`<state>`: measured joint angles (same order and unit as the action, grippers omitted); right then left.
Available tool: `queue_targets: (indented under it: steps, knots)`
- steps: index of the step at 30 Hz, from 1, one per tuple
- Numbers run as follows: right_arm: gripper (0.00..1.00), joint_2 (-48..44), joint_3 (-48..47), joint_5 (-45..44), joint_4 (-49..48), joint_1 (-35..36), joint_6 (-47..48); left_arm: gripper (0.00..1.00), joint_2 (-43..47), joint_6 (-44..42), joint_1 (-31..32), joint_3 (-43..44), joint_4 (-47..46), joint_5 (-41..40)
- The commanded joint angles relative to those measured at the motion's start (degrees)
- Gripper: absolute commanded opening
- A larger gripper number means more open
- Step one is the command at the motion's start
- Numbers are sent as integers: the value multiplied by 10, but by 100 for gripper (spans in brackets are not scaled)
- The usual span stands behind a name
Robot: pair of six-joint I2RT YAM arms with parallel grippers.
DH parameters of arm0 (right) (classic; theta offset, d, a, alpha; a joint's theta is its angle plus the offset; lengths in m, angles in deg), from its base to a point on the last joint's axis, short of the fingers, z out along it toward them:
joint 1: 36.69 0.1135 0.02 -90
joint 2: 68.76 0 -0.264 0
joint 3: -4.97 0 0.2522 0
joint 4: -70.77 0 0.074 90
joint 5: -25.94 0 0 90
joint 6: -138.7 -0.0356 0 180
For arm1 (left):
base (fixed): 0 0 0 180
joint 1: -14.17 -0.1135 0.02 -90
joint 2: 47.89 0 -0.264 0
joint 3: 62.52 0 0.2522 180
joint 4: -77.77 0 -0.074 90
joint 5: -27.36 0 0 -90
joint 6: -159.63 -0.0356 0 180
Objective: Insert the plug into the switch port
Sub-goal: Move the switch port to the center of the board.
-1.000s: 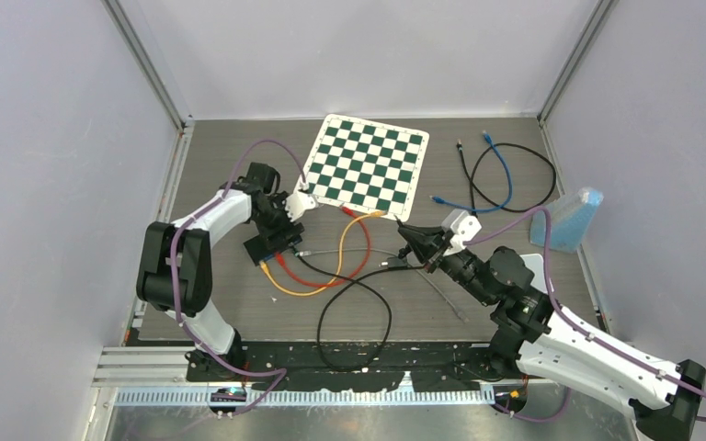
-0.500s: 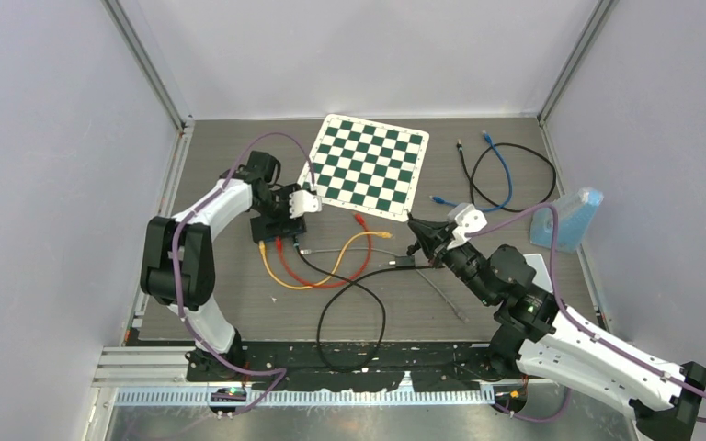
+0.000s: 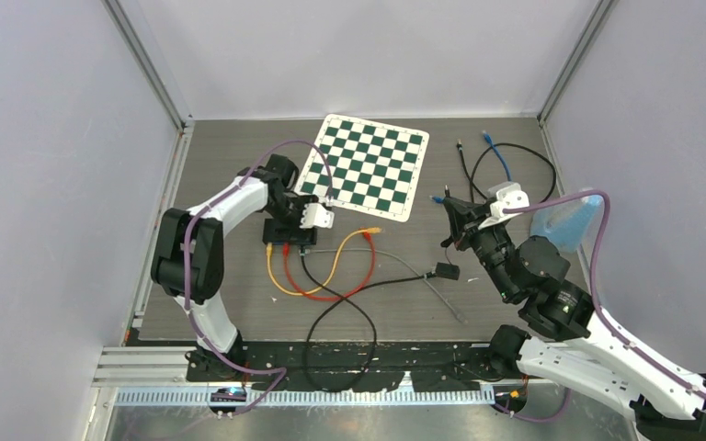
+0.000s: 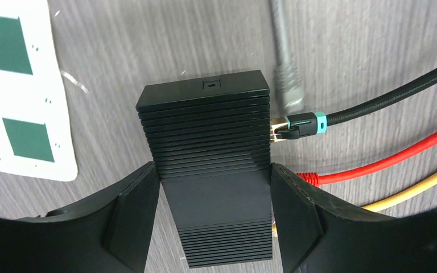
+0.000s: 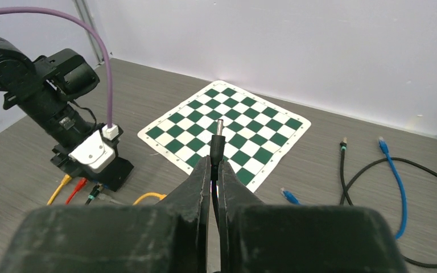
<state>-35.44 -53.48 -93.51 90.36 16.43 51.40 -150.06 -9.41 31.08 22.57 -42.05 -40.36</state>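
The switch [image 4: 207,148], a black ribbed box, lies on the table left of centre [image 3: 288,233]. My left gripper [image 4: 213,190] is shut on the switch, one finger pressed to each long side. Along its front side a black cable with a teal collar [image 4: 301,122] is plugged in, and red [image 4: 375,165] and yellow [image 4: 415,190] cables run in behind my finger. A grey connector [image 4: 287,85] lies loose beside them. My right gripper [image 5: 215,162] is shut on the plug [image 5: 217,139], a black barrel plug pointing up and forward. It hangs raised at the right [image 3: 457,218], well apart from the switch.
A green and white chessboard mat [image 3: 368,165] lies at the back centre. Blue [image 3: 501,170] and black [image 3: 529,175] cables loop at the back right beside a blue sponge [image 3: 570,220]. Red, yellow and black cables [image 3: 331,276] sprawl over the table's middle. Walls enclose three sides.
My left gripper has swung the switch right and turned it, dragging its cables. My right gripper has lifted and moved right and back with the plug.
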Motion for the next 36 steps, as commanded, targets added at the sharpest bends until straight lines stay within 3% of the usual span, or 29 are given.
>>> queue_targets:
  steps: [1, 7, 14, 15, 16, 28, 32, 36]
  knots:
    - [5, -10, -22, -32, 3, -2, 15, 64, 9, -27, 18, -3, 19, -4]
    - [5, -32, -4, -15, 8, -2, -6, 68, 14, -25, 27, -8, 10, -39]
    - [5, -55, 7, -7, 29, -2, -22, 74, 39, 9, 29, -38, -6, -16]
    - [5, -57, 3, -7, 34, -2, -22, 93, 44, 15, 29, -43, -7, -14]
    - [5, -58, 1, -7, 42, -3, -22, 99, 49, 17, 29, -48, -8, -10]
    - [5, -55, -1, -2, 41, -2, -27, 100, 184, 68, 28, -112, -92, 0]
    - [5, -26, -10, -4, 14, -2, -13, 100, 240, 172, 29, -117, -148, -5]
    - [5, 13, -36, -21, 6, -2, 18, 100, 324, 338, 29, -104, -213, -6]
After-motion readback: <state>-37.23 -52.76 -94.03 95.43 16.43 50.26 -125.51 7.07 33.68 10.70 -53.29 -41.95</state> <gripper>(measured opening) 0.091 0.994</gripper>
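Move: The left hand still holds the black switch port between its fingers; its set-down spot on the table is about 2 cm back and 2 cm below. The chessboard's middle lies roughly 16 cm ahead and 15 cm to the right, the loose yellow plug level and some 18 cm right, and the grey plug about 4 cm back and 3 cm right. From the right hand, the switch port lies about 32 cm left, 12 cm ahead and 30 cm below. Back about 2 cm and slightly down, the left hand lowers the switch port to the table, opens its fingers wide, then climbs clear by roughly 10 cm, tips swinging forward and right. The right hand keeps hold of the barrel plug, drifting some 2 cm right and back, then mostly returning and ending about 2 cm lower. ##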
